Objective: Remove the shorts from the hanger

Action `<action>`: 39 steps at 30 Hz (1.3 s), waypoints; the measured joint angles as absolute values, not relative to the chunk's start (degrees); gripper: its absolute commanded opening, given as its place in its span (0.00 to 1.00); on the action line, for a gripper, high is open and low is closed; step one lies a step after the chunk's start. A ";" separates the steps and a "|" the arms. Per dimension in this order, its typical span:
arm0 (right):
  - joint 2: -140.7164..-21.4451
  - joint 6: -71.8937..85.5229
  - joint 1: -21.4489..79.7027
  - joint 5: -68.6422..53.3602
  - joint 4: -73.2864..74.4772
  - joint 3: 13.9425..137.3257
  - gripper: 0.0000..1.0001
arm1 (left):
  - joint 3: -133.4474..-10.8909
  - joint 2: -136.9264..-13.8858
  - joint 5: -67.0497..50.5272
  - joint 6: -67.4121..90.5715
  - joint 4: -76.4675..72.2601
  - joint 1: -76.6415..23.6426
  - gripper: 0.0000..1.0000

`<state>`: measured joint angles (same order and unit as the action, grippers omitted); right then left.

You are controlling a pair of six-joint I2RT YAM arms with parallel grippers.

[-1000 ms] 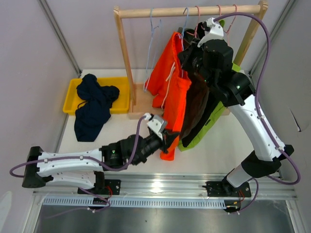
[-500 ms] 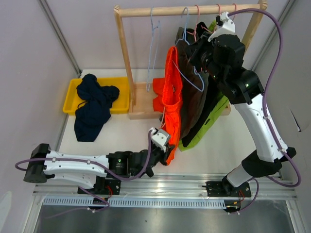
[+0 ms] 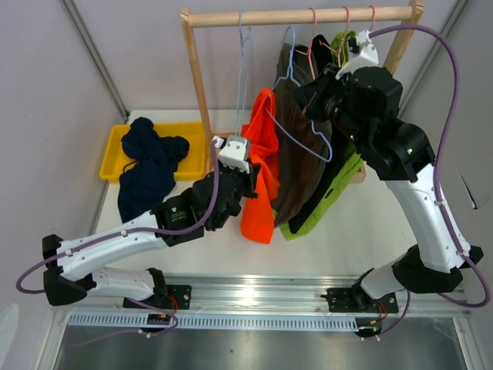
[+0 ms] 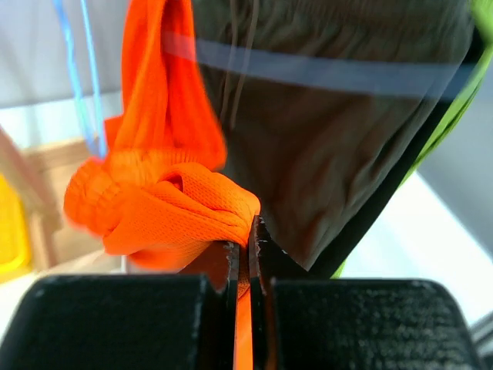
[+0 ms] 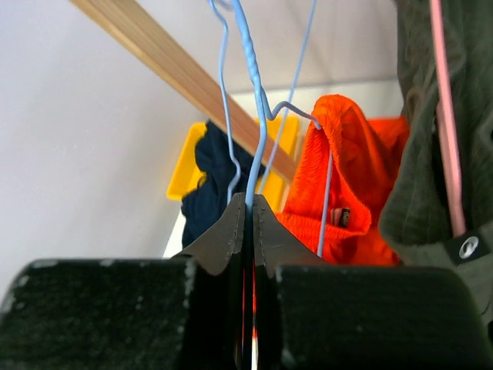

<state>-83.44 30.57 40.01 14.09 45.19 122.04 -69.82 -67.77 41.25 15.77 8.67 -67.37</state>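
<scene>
Bright orange shorts (image 3: pixel 259 193) (image 4: pixel 166 206) hang bunched in front of the rack, and my left gripper (image 3: pixel 240 163) (image 4: pixel 248 231) is shut on a fold of them. My right gripper (image 3: pixel 310 99) (image 5: pixel 249 202) is shut on the wire of a light blue hanger (image 3: pixel 296 137) (image 5: pixel 258 116). One end of that hanger still reaches the top of the orange shorts (image 5: pixel 350 181). Behind them hang olive-grey shorts (image 3: pixel 302 166) (image 4: pixel 331 154), a black pair (image 3: pixel 333 179) and a lime green pair (image 3: pixel 312 225). Navy shorts (image 3: pixel 148 168) lie over the yellow bin (image 3: pixel 115 142).
The wooden rack's rail (image 3: pixel 300 15) carries an empty blue hanger (image 3: pixel 243 54) and pink hangers (image 3: pixel 314 35). The rack's left post (image 3: pixel 199 92) stands between the bin and the hanging clothes. Grey walls close in on both sides.
My left gripper has risen and moved up-left, carrying the orange shorts. My right gripper has shifted only a little with the blue hanger, and one end of its wire still reaches into the shorts.
</scene>
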 measured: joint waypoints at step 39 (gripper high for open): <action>-82.59 40.03 42.59 8.78 45.30 119.94 0.00 | -74.96 -70.43 39.18 16.23 25.41 -54.04 0.00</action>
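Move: The left hand pinches the orange shorts, whose middle is about 4 cm ahead and 3 cm to its right, roughly level. Their blue hanger, held by the right hand, lies some 6 cm ahead, 10 cm right and 12 cm above the left hand. From the right hand, the shorts are about 4 cm back, 8 cm left and 18 cm below. An empty hanger is 15 cm straight ahead of the left hand and 10 cm higher; the dark grey shorts are 12 cm ahead and 12 cm right, level. Leftward by about 14 cm, with a little back and down, the left hand pulls the pinched orange shorts away from the held hanger, then swings forward some 10 cm and partly back right, towards the empty hanger. The right hand keeps its hanger pinched, pushes it forward and first up, then hauls it back about 12 cm and eases slightly forward again. Both grippers stay shut. ##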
